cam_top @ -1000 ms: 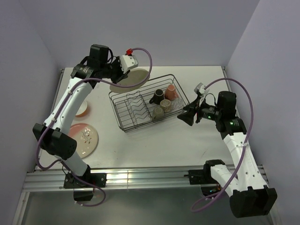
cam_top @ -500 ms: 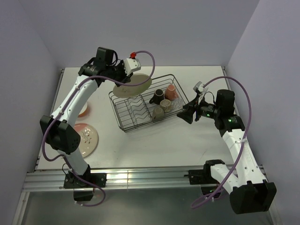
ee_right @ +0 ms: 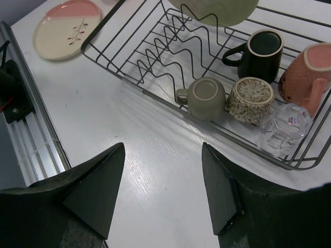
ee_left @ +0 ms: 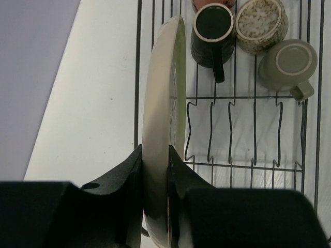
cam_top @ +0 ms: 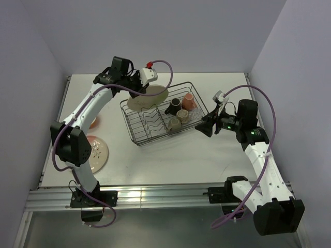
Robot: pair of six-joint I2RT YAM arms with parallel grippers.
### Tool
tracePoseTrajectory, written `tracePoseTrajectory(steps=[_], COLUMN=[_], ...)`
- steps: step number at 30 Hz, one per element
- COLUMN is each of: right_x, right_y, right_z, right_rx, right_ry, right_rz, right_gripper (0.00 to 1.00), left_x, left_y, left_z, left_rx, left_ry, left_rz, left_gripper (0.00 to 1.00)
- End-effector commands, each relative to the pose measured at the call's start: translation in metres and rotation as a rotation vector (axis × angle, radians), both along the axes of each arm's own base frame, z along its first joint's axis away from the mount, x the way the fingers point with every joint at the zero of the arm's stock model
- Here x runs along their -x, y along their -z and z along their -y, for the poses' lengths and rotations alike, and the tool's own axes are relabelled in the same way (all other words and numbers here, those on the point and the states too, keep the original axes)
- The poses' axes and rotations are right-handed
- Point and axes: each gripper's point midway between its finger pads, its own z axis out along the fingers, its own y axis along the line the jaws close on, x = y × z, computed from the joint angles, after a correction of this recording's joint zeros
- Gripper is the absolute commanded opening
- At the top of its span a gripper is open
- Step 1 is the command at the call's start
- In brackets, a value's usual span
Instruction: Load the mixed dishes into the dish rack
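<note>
My left gripper (cam_top: 137,86) (ee_left: 155,168) is shut on the rim of the green-tinted cream plate (cam_top: 148,97) (ee_left: 164,103). It holds the plate on edge over the far left end of the black wire dish rack (cam_top: 135,135) (ee_left: 230,97). The rack's right end holds a dark mug (cam_top: 175,106), a pink mug (cam_top: 189,101), a speckled mug (ee_right: 251,99), an olive mug (ee_right: 204,95) and a clear glass (ee_right: 282,129). The pink-tinted plate (cam_top: 93,152) lies on the table at the left. My right gripper (cam_top: 202,127) (ee_right: 163,191) hangs open over the table beside the rack's right end.
An orange bowl (cam_top: 93,123) sits left of the rack, partly hidden behind the left arm. The wavy dividers (ee_right: 170,44) in the rack's left half hold nothing. Walls close the table in on the left, back and right.
The left arm has lowered the green-tinted plate a little over the far left end of the rack. The right arm has barely moved.
</note>
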Motion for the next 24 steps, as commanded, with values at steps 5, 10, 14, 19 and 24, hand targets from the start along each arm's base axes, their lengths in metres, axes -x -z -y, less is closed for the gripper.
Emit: tracePoseTrajectory(steps=[5,10,14,19,24], right_x=[-0.006,-0.006,-0.005,-0.005,-0.003], right_y=[-0.001,0.003,0.004,0.004,0.005], right_z=[0.003,0.003,0.002,0.003,0.002], right_rx=[-0.002,-0.001,-0.003,-0.001,-0.002], right_ry=[0.012,0.013,0.015,0.018,0.012], right_rz=[0.033,0.027,0.025,0.029,0.029], right_gripper=[0.69,0.69,0.69,0.69,0.69], left_x=[-0.017,-0.019,-0.02,-0.021,-0.015], left_y=[-0.023,-0.014,-0.012,-0.014,-0.026], left_z=[0.012,0.01,0.011,0.009,0.007], left_rx=[0.103,0.114,0.127,0.144,0.174], left_ry=[-0.006,-0.036,-0.051,-0.08,-0.104], left_rz=[0.14,0.133,0.126,0.123,0.138], left_gripper=[0.0,0.09,0.28,0.48,0.63])
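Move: The left hand holds the plate upright by its rim. The slots at the rack's rear left, where the plate goes, lie almost straight below, some 20 cm down, 4 cm to the right and 1 cm back. In the rack, some 18 cm below the hand, the black mug stands about 15 cm right and level with it, the speckled cup 19 cm right and 5 back, the grey mug 16 right and 9 back. From the right hand the slots are about 16 cm ahead, 23 left and 20 down. Straight down first: the left hand lowers the gripped plate about 4.5 cm into the slots at the rack's rear left. Then the fingers open from a quarter to well over half and let go of the rim, while the hand backs off upward some 2.5 cm and drifts about 2 cm forward, the wrist turning slightly, still straddling the plate. ##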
